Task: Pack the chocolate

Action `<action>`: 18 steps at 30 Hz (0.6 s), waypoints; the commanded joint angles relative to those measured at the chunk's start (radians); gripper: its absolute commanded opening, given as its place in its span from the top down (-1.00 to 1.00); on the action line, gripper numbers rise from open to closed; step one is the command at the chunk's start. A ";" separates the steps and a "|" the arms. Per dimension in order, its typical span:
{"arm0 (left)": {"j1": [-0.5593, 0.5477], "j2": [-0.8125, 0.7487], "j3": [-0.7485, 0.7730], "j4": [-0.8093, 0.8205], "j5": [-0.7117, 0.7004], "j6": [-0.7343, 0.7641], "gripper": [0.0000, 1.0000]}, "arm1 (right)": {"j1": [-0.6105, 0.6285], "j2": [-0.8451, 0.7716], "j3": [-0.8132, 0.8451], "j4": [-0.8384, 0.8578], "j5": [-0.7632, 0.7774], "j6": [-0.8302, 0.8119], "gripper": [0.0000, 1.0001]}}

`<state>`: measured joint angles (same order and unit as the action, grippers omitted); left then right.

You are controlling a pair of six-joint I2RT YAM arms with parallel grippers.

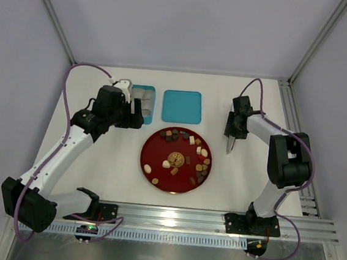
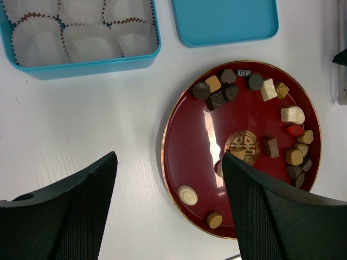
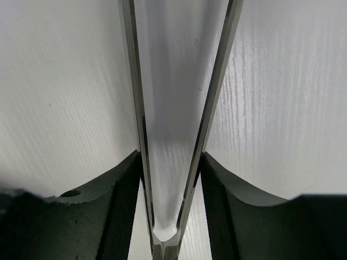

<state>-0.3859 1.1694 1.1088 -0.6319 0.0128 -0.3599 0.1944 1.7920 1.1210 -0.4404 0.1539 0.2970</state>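
Observation:
The chocolate (image 1: 204, 152) lies as several small dark, tan and white pieces on a red plate (image 1: 150, 149) with a gold emblem at its centre. In the left wrist view the chocolate (image 2: 268, 89) sits mostly along the plate's (image 2: 184, 141) far and right rim. My left gripper (image 2: 169, 162) hangs open and empty above the table, left of and behind the plate. My right gripper (image 3: 170, 157) is right of the plate, down at the table. Its jaws press both arms of metal tongs (image 3: 219, 81), and the tongs (image 1: 229, 146) point toward the near side.
A blue box (image 2: 81, 67) lined with empty white paper cups stands behind the plate at the left, the same box (image 1: 143, 102) being beside my left gripper (image 1: 135, 111). Its blue lid (image 1: 182, 106) lies flat to the right. A metal rail runs along the table's right edge.

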 commanded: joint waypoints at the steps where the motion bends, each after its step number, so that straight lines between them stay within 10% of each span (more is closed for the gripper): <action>1: 0.001 -0.001 -0.001 0.034 0.007 0.003 -0.54 | 0.002 -0.098 0.060 -0.040 0.009 0.004 0.03; 18: 0.001 -0.023 -0.001 0.031 -0.005 0.004 -0.54 | 0.068 -0.278 0.122 -0.222 0.016 0.019 0.02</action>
<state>-0.3859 1.1694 1.1088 -0.6319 0.0116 -0.3599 0.2478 1.5784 1.1938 -0.6121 0.1581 0.3069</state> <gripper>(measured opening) 0.770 0.491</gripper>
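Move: The metal tongs are already pinched in the right hand, near their joined end. The red plate they will serve has its middle about 20 cm to that hand's left and 11 cm back, roughly level; its right-hand group of chocolates is only some 10 cm left and 10 cm back. The teal tray is about 19 cm left and 10 cm ahead. For the idle left hand, the plate's middle lies some 15 cm right, 3 cm back and 20 cm below. The tongs go up, nearly straight, some 8 or 9 cm from the table in the unchanged pinch of the right fingers. The right hand climbs fast at first, then eases while drifting about 2 cm left and 1 cm back, its fingertips tilting slightly outward, away from the base. ##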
